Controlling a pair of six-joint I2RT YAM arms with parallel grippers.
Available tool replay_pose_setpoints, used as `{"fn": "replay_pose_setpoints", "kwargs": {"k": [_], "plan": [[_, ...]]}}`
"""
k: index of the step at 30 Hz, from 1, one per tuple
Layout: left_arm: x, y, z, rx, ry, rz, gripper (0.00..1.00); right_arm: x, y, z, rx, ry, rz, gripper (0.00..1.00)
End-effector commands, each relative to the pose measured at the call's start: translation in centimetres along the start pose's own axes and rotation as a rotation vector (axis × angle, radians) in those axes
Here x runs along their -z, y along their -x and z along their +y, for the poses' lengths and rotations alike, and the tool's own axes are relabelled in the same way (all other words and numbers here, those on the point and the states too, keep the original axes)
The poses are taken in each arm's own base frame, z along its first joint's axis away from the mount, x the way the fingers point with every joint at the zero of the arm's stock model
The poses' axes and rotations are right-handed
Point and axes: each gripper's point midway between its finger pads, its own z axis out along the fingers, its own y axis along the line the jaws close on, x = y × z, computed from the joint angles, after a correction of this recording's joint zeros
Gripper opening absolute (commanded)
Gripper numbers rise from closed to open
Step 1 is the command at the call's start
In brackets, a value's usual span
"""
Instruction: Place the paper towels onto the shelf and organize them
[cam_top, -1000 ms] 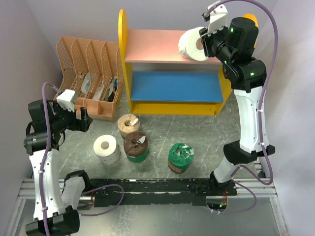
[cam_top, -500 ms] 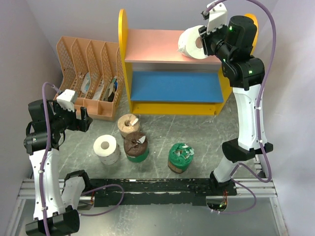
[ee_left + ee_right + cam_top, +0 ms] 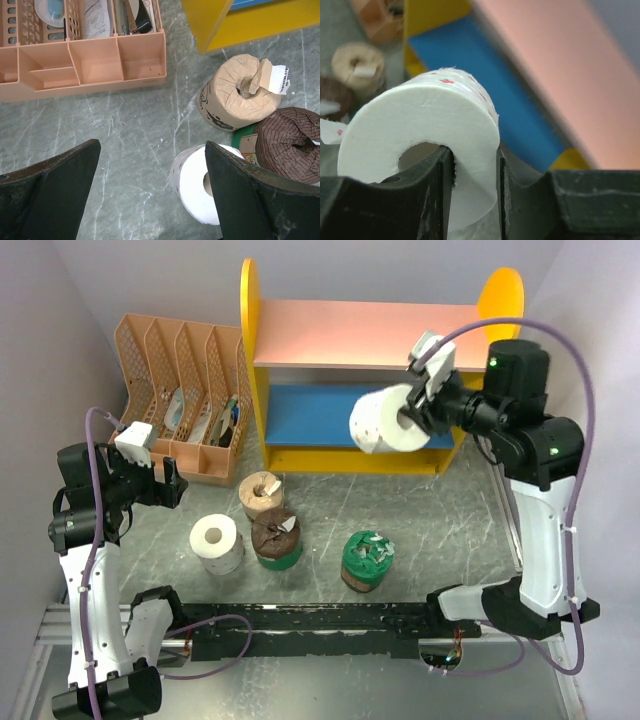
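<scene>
My right gripper (image 3: pixel 408 420) is shut on a white paper towel roll (image 3: pixel 383 423), one finger in its core and one outside. It hangs in the air in front of the blue lower board (image 3: pixel 320 410) of the shelf (image 3: pixel 250 340), below the pink upper board (image 3: pixel 350 332). The right wrist view shows the roll (image 3: pixel 427 120) pinched in the gripper (image 3: pixel 475 165). On the table stand a white roll (image 3: pixel 217 542), a tan roll (image 3: pixel 261 494), a brown roll and a green-wrapped roll (image 3: pixel 276 538) (image 3: pixel 366 560). My left gripper (image 3: pixel 175 485) (image 3: pixel 151 150) is open, above bare table just left of the white roll (image 3: pixel 192 187).
A peach slotted file organizer (image 3: pixel 180 390) (image 3: pixel 95 60) with papers stands left of the shelf. The tan roll (image 3: pixel 240 95) and a brown roll (image 3: pixel 290 145) crowd close to the white one. White walls close in on both sides.
The right arm has swung the held white roll down and forward, from the right end of the pink upper board to in front of the blue lower board. The left arm has stayed put.
</scene>
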Motion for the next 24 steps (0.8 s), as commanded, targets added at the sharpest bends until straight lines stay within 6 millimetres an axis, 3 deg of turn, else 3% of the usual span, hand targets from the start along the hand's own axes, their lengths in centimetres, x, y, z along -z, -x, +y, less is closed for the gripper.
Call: {"fn": "replay_pose_setpoints", "kwargs": {"k": [1, 6, 15, 24], "plan": [[0.0, 0.3, 0.7, 0.007, 0.032, -0.017, 0.98, -1.4, -6.1, 3.9, 0.039, 0.180, 0.150, 0.00], [0.0, 0.3, 0.6, 0.006, 0.030, -0.018, 0.98, -2.2, -10.0, 6.6, 0.034, 0.281, 0.218, 0.00], [0.1, 0.4, 0.6, 0.005, 0.035, -0.023, 0.98, -4.3, -11.6, 2.6, -0.104, -0.048, 0.188, 0.00], [0.0, 0.3, 0.7, 0.006, 0.035, -0.021, 0.98, -5.6, -14.7, -1.6, -0.453, -0.429, 0.182, 0.00]]}}
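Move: The right hand, already gripping a white paper towel roll by its wall, hangs high in front of the shelf. The middle of the lower blue shelf lies about 22 cm ahead, 8 cm left and 38 cm below; the pink shelf is roughly 23 cm ahead, 5 cm left and 15 cm below. The green-wrapped roll stands some 15 cm back, 2 cm left and 42 cm below. From the left hand, the blue shelf is about 25 cm ahead, 36 cm right and 17 cm below. The right hand lowers its gripped roll about 16 cm towards the blue shelf, then eases forward-right, turning clockwise. ##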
